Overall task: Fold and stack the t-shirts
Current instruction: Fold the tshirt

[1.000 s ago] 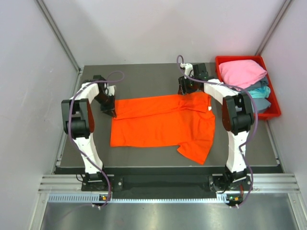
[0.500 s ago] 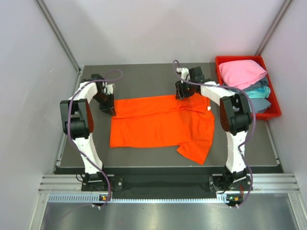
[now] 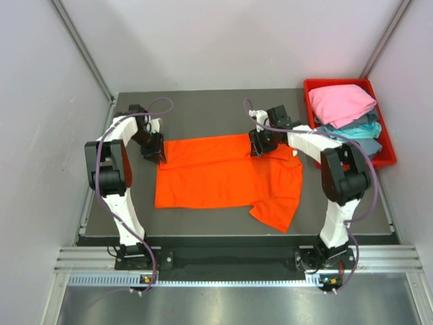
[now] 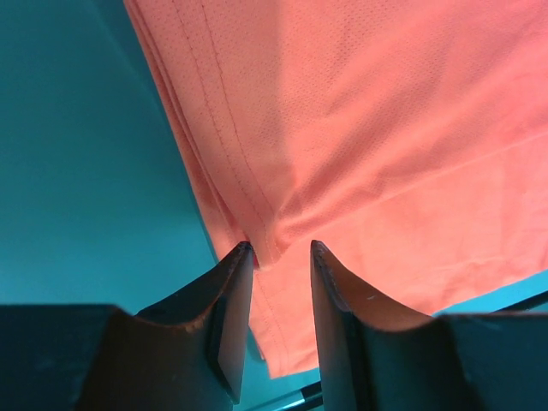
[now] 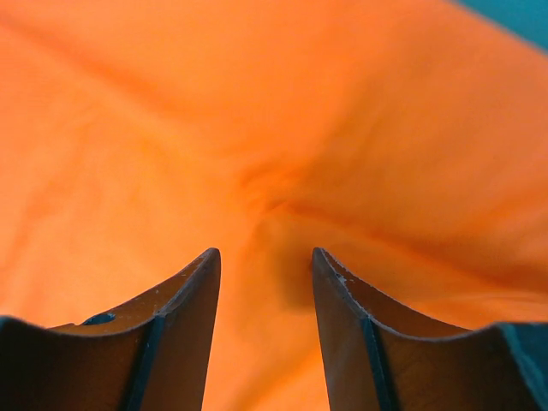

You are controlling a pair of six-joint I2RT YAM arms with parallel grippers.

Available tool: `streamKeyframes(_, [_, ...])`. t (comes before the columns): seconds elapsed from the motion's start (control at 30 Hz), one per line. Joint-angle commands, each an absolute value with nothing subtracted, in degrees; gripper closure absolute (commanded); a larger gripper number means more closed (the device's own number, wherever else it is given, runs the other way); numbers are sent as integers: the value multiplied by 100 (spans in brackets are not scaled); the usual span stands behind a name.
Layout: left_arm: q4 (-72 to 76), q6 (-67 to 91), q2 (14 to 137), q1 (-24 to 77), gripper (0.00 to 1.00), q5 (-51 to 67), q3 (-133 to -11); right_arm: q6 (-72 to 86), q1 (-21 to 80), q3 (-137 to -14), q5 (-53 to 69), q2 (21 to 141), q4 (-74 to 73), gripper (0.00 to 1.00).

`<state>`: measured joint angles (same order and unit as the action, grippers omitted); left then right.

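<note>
A bright orange t-shirt (image 3: 230,172) lies spread on the dark table, its far edge folded over and one sleeve pointing to the near right. My left gripper (image 3: 157,154) stands at the shirt's far left corner. In the left wrist view its jaws (image 4: 278,247) are apart over the stitched hem (image 4: 257,223), gripping nothing. My right gripper (image 3: 260,145) is over the far right part of the shirt, near the collar. Its fingers (image 5: 264,251) stand open just above wrinkled orange cloth (image 5: 257,111). More t-shirts, pink (image 3: 342,101), light teal (image 3: 362,128) and grey-blue (image 3: 369,145), are piled in the bin.
A red plastic bin (image 3: 387,161) sits at the table's far right corner. Grey walls enclose the table on the left, right and far sides. Both arm bases stand at the near edge, with purple cables looping along each arm.
My left gripper's jaws have opened and let go of the shirt's hem. My right gripper has moved a little nearer, onto the shirt by the collar.
</note>
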<state>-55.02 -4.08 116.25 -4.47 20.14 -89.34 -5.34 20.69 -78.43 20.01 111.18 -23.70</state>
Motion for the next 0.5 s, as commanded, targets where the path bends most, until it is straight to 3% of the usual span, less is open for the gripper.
streamKeyframes(0.0, [-5256,-361,11312,-466,62,2101,-8859,-554,2407,-7507,2013,10084,-2478,53])
streamKeyframes(0.27, [-5098,-316,11171,-475,61,2031,-8947,-545,2848,-6610,1855,9009,-2575,52])
streamKeyframes(0.47, [-5264,-281,11268,-475,56,1968,-9316,-861,2567,-7258,1284,9438,-2294,50])
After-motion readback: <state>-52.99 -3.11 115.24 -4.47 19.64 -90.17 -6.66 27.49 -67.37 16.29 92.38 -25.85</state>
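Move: The right hand hovers open just above the orange shirt's folded-down flap; the near right sleeve lies about 21 cm back and 6 cm to its right, some 2 cm lower. The shirt's far edge is about 6 cm ahead and 1 cm left, and the white label is about level with the hand and 14 cm right. From the left hand, that sleeve lies roughly 38 cm right, 19 cm back and 1 cm lower. The open right hand swings back about 8 cm over the shirt and rises 6 cm, then edges slightly forward-right. ##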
